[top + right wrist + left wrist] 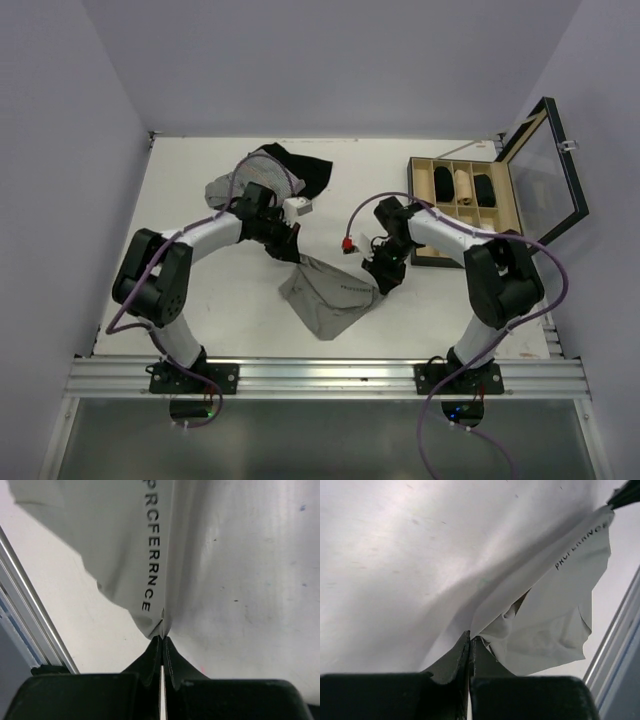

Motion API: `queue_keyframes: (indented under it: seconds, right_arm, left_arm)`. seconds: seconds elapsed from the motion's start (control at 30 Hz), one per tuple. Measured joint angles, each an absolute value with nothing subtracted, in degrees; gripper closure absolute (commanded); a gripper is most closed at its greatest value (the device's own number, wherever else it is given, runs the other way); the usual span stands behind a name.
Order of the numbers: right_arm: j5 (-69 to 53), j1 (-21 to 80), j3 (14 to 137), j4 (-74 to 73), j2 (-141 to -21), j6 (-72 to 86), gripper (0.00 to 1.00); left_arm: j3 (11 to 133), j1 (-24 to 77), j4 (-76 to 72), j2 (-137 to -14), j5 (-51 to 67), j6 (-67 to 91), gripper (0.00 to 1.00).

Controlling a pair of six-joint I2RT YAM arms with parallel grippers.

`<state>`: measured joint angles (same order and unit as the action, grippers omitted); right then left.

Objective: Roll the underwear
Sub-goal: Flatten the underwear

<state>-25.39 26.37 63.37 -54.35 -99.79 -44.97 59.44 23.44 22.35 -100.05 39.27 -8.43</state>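
Observation:
The grey underwear (325, 295) hangs stretched between my two grippers just above the white table, its lettered waistband along the far edge and the body drooping toward the near edge. My left gripper (291, 256) is shut on the waistband's left corner. In the left wrist view its fingertips (471, 639) pinch the cloth's edge and the underwear (555, 610) spreads away to the right. My right gripper (383, 281) is shut on the right corner. In the right wrist view this gripper (163, 639) nips the end of the waistband, with the underwear (115, 540) above it.
A black garment (303, 170) and a grey striped one (222, 190) lie heaped at the back, behind the left arm. A wooden compartment box (465, 205) with its glass lid (545, 165) open stands at the right. A metal rail (330, 375) runs along the near edge.

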Motion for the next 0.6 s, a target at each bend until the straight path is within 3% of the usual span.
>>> queue_keyframes:
  seconds: [0.6]
  right_arm:
    - [-18.2, 26.4, 84.8, -57.0, -93.0, -42.6, 1.00]
  left_arm:
    - [63.5, 21.4, 24.6, -73.7, 9.9, -20.6, 0.98]
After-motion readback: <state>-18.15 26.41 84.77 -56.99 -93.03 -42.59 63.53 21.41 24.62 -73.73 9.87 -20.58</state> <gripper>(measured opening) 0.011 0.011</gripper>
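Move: The underwear is already pinched at two ends of its printed edge; its middle lies some 9 cm back and 7 cm to the right of the left hand and a few centimetres lower, and about 2 cm back and 11 cm to the left of the right hand, just below it. The striped cloth's middle is roughly 20 cm ahead and 11 cm to the left of the left hand, the black cloth about 23 cm ahead and 1 cm right. The divided box's middle is some 20 cm ahead and 20 cm right of the right hand. Both hands keep their shut grip on the underwear's printed edge and hoist it together, the left rising about 16 cm while going forward and left towards the striped cloth, the right rising some 13 cm and going nearly 10 cm forward. The left hand draws away from the right as they climb, stretching the edge between them, and both wrists swing their fingertips forward, the left by about 40 degrees and the right by some 25. ##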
